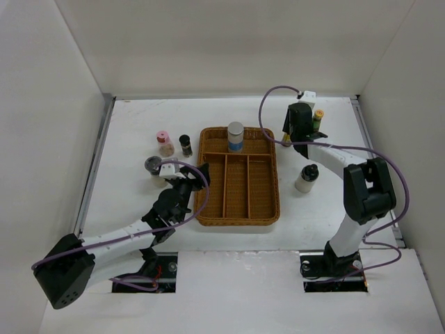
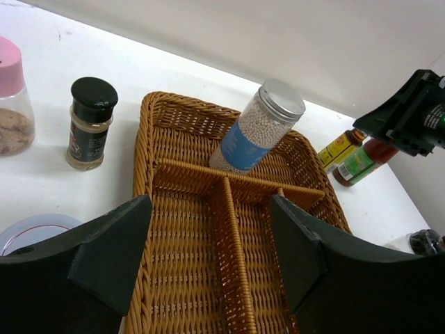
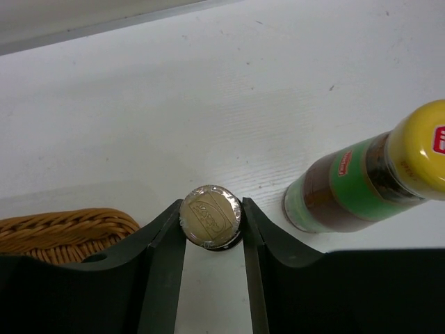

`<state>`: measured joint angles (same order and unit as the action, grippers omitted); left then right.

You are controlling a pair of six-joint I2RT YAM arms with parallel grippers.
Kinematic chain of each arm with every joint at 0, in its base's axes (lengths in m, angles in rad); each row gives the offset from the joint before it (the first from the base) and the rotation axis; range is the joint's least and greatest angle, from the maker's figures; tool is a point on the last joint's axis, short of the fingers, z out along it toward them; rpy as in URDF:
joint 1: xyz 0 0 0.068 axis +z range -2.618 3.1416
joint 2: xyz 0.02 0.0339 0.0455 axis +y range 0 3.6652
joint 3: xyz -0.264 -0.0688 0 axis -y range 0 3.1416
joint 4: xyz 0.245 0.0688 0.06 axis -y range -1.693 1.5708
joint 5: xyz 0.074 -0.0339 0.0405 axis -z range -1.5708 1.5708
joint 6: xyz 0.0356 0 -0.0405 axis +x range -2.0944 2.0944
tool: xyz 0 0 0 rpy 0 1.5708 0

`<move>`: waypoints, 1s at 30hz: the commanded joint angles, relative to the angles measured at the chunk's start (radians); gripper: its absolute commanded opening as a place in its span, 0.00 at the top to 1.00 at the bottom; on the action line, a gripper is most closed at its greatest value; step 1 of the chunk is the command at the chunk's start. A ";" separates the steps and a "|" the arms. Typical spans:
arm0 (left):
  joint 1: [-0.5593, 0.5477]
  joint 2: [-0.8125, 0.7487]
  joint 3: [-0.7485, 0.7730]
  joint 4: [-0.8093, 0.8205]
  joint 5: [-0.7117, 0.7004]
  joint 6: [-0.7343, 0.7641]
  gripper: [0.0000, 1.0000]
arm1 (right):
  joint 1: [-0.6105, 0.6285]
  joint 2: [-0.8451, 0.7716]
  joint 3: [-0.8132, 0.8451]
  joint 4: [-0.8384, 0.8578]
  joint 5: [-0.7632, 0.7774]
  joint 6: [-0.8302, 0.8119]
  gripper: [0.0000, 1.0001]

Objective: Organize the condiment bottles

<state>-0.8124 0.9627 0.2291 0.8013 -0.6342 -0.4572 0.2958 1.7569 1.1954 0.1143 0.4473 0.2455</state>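
Observation:
The brown wicker tray lies in the middle of the table. A grey-capped jar with a blue label stands in its far compartment and also shows in the left wrist view. My right gripper is shut on the cap of a tan-capped bottle standing just right of the tray's far corner. A yellow-capped bottle stands beside it. My left gripper is open and empty over the tray's left edge. Pink-capped, black-capped and dark-lidded jars stand left of the tray.
A white bottle with a black cap stands right of the tray. White walls close in the table on the left, back and right. The tray's three long compartments hold nothing.

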 commanded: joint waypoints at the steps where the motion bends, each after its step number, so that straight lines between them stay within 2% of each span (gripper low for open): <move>1: 0.000 -0.002 0.022 0.058 0.011 -0.011 0.32 | 0.007 -0.126 -0.006 0.119 0.063 -0.026 0.73; 5: 0.011 0.027 0.024 0.075 0.030 -0.009 0.32 | 0.061 -0.249 -0.017 0.145 0.044 -0.069 0.72; 9: 0.011 0.024 0.024 0.076 0.042 -0.009 0.32 | 0.136 -0.292 -0.010 0.137 0.018 -0.081 0.72; 15: 0.014 0.021 0.022 0.076 0.042 -0.009 0.32 | 0.210 -0.232 0.001 0.143 -0.022 -0.054 0.72; 25: 0.009 0.024 0.024 0.076 0.039 -0.009 0.32 | 0.240 -0.111 -0.008 0.171 -0.056 -0.011 0.72; 30: 0.006 0.030 0.027 0.076 0.041 -0.009 0.32 | 0.253 -0.086 -0.042 0.191 -0.044 -0.003 0.67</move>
<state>-0.8055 0.9924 0.2295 0.8265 -0.6048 -0.4572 0.5320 1.6840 1.1591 0.1883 0.4007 0.2218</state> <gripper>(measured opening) 0.680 0.419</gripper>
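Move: Out by the right hand, which already pinches the cap of the small yellow-labelled bottle, the goal is the right end of the basket's far compartment: some 12 cm left, 4 cm back and about 9 cm below. The silver-lidded jar stands around 21 cm left and 2 cm back; the green-labelled bottle is some 9 cm right, level with the hand. From the left hand, that compartment end lies about 20 cm ahead, 20 cm right and 13 cm down. Lifting the yellow-labelled bottle off the table by its cap, the right hand rises nearly 13 cm while drawing back some 5, arcs 12 cm left across the basket's right rim, then sinks about 9 cm into the far compartment beside the silver-lidded jar. It turns some 15 degrees counter-clockwise; its fingertips tip up midway, then mostly back down, keeping their grip. ##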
